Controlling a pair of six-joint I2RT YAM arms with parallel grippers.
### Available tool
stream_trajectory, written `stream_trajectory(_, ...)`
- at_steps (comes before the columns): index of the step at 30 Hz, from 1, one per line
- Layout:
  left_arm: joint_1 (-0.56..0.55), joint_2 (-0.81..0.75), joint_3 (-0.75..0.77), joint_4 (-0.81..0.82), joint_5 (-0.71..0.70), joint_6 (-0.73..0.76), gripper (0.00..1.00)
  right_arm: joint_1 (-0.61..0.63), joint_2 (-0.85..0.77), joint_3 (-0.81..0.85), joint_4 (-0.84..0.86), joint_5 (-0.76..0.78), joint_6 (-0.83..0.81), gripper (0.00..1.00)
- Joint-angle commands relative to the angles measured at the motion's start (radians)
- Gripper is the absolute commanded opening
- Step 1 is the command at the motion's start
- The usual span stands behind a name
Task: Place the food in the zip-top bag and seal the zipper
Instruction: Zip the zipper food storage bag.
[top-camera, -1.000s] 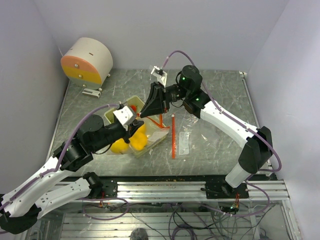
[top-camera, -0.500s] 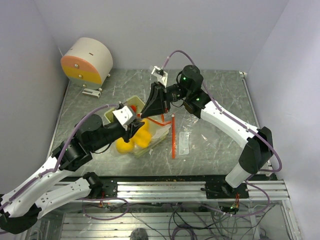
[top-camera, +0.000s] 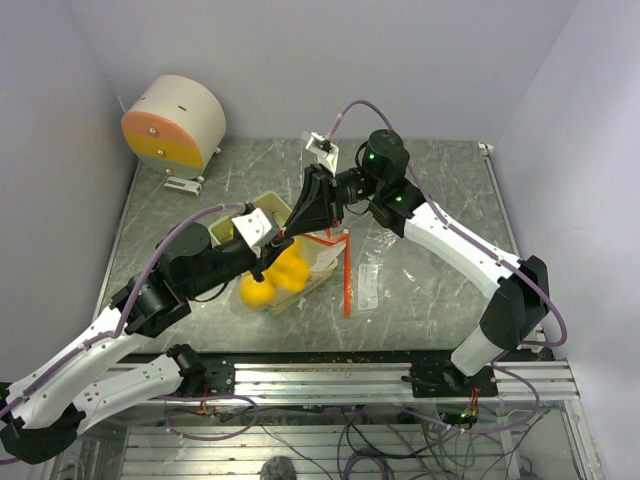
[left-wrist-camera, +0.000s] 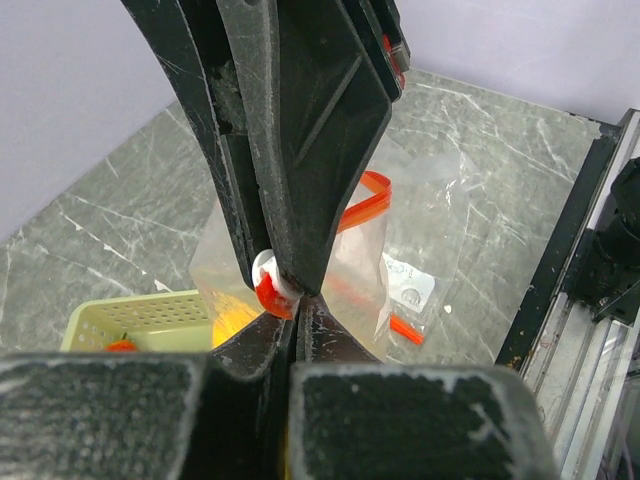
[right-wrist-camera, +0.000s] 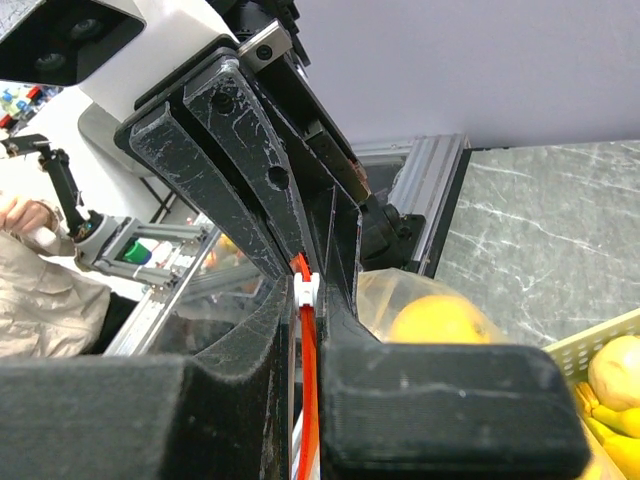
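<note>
The clear zip-top bag (left-wrist-camera: 415, 215) hangs over the pale green tray (top-camera: 268, 205) between my two grippers. Its red-orange zipper (top-camera: 347, 275) is up near my grippers. My right gripper (right-wrist-camera: 308, 300) is shut on the zipper at its white slider (left-wrist-camera: 268, 272). My left gripper (left-wrist-camera: 297, 305) is shut too, its tips pinching the same strip right beside the slider. In the top view the left gripper (top-camera: 282, 244) and right gripper (top-camera: 292, 231) meet tip to tip. Yellow food (top-camera: 258, 291) shows through the bag, and one yellow fruit (right-wrist-camera: 440, 318) bulges the plastic. More yellow food (right-wrist-camera: 612, 370) lies in the tray.
A small clear packet (top-camera: 370, 285) lies flat on the table right of the zipper. A round white drum (top-camera: 178, 122) with an orange and yellow face stands at the back left. The aluminium rail (top-camera: 330, 372) runs along the near edge.
My left gripper opened briefly, moved up and right to the right gripper's tips, and shut again. The yellow fruits shifted slightly right. The right gripper barely moved.
</note>
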Motion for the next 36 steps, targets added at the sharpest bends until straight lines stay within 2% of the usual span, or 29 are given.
stream_trajectory(1, -0.003, -0.021, -0.002, 0.057, -0.015, -0.026, 0.07, 0.007, -0.017, 0.015, -0.105, 0.015, -0.111, 0.00)
stream_trajectory(5, -0.004, -0.063, 0.001, 0.027, -0.084, -0.038, 0.07, -0.008, 0.000, 0.030, -0.251, 0.045, -0.273, 0.00)
stream_trajectory(11, -0.003, -0.081, 0.007, -0.016, -0.098, -0.035, 0.07, -0.027, 0.031, 0.011, -0.180, -0.001, -0.263, 0.00)
stream_trajectory(20, -0.004, -0.117, 0.002, -0.041, -0.154, -0.039, 0.07, -0.067, -0.018, -0.034, -0.315, 0.001, -0.506, 0.00)
stream_trajectory(29, -0.003, -0.166, 0.080, -0.167, -0.283, -0.020, 0.07, -0.148, 0.003, -0.063, -0.318, -0.014, -0.535, 0.00)
stream_trajectory(36, -0.004, -0.218, 0.110, -0.224, -0.453, -0.025, 0.07, -0.194, -0.007, -0.092, -0.347, -0.018, -0.587, 0.00)
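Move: Right beside each other, the hands already grip the zip-top bag some 30 cm above the table: the white slider in the right fingers lies about 2 cm above and 1 cm ahead of the left fingertips, which hold the zipper end. From the right hand, the open zipper loop sags about 8 cm to the right, 2 ahead and 5 below; the bagged food hangs 4 left, 1 ahead and 19 below; the bin stands about 11 ahead, 5 left, low on the table. Drawing the zipper through the slider, the two hands part with grips kept: the right, still pinching the slider, first sinks, then also goes forward and to the right, ending about 6 cm lower. The left keeps the zipper end pinched and pulls it left, quickest late on, some 8 cm in all, rising a little at the end and turning about 15 degrees counter-clockwise. ##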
